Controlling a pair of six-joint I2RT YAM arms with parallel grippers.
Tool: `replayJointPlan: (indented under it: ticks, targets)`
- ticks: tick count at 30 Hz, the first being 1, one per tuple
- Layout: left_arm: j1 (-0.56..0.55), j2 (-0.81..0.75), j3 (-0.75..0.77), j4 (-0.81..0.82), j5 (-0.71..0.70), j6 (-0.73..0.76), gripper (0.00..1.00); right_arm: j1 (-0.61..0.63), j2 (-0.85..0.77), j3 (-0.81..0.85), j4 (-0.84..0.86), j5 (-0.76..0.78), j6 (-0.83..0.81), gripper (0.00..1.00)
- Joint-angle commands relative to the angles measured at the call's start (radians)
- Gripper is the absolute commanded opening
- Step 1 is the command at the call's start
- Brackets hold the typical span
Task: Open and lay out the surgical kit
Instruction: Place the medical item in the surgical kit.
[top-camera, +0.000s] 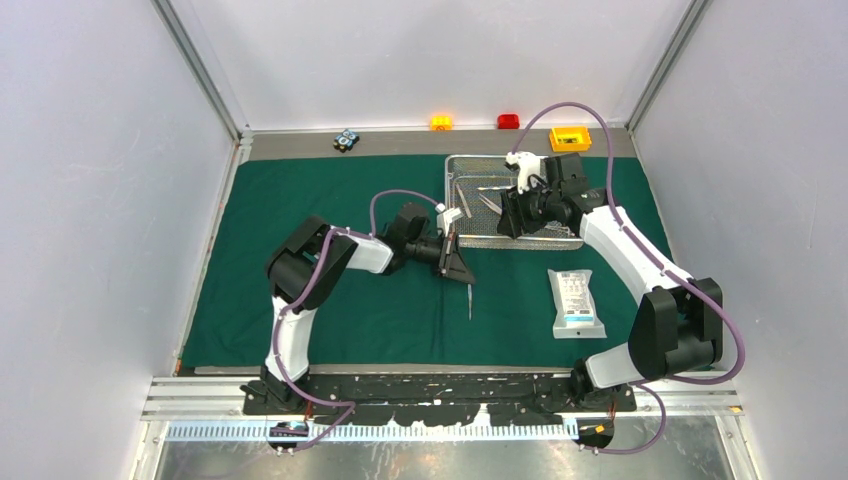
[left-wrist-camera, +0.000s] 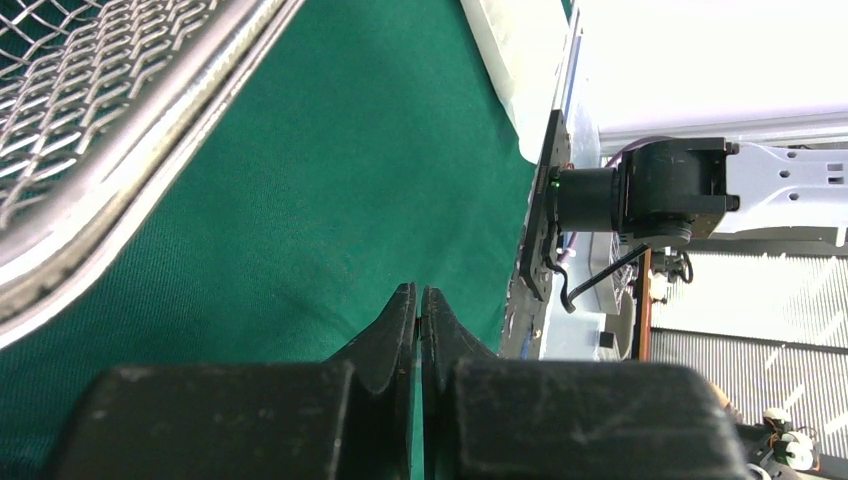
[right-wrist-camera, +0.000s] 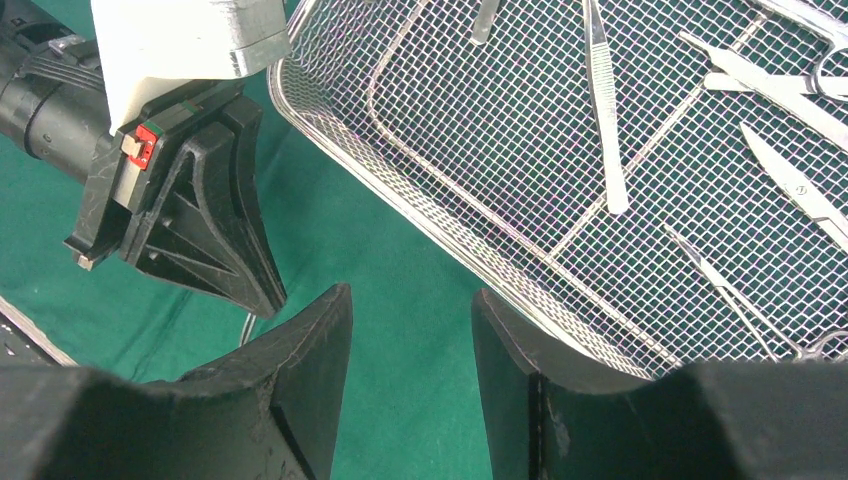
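Note:
The dark green drape (top-camera: 330, 300) lies spread flat on the table. On its far right part stands the wire-mesh tray (top-camera: 480, 235), with forceps (right-wrist-camera: 605, 110) and scissors (right-wrist-camera: 800, 85) inside. A flat white pouch (top-camera: 575, 303) rests on the drape in front of the tray. My left gripper (top-camera: 466, 277) is shut, its tips at the upper end of a slim silver instrument (top-camera: 470, 303) lying on the cloth; whether it pinches it does not show. My right gripper (right-wrist-camera: 412, 295) is open over the cloth at the tray's near left rim (right-wrist-camera: 420, 215), nothing between its fingers.
A yellow box (top-camera: 570, 138), a red block (top-camera: 509, 121), an orange block (top-camera: 441, 122) and a small dark object (top-camera: 346, 140) sit along the back edge beyond the drape. White walls close in both sides and the back. The two grippers are close together.

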Motion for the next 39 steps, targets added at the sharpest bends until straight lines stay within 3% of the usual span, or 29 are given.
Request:
replayJointPlan:
  ticks: [1,10,25,39]
  targets:
    - [0.012,-0.005,-0.001,-0.006,0.008,0.035,0.03,-0.006,-0.011,-0.002,0.007,-0.017,-0.017,0.53]
    - [0.022,0.015,0.003,-0.030,0.006,0.043,0.10,-0.014,-0.003,0.000,0.003,-0.029,-0.016,0.53]
    - [0.042,0.028,0.031,-0.117,-0.010,0.104,0.34,-0.014,0.006,0.004,0.001,-0.042,-0.014,0.53]
    - [0.042,-0.013,0.088,-0.319,-0.092,0.290,0.44,-0.015,0.006,0.004,-0.006,-0.047,-0.017,0.53]
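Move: Just beneath the left fingers, which hold the tweezers pinched shut and trailing back, the bare spot of green cloth to lay them on is about 3 cm down and 3 cm back. The middle of the wire tray is some 16 cm ahead and 8 cm to the right; the white packet is about 20 cm to the right and 5 cm back. From the right hand, that spot is roughly 12 cm left, 12 cm back and 12 cm below. Lowering the tweezers the last 2 to 3 cm to the cloth in front of the tray, the left hand also slides about 2 cm to its left, and its fingers spread from almost shut to nearly half open, letting the tweezers go. At the bottom it stops sinking and edges slightly forward towards the tray, with only a slight roll of the wrist. ##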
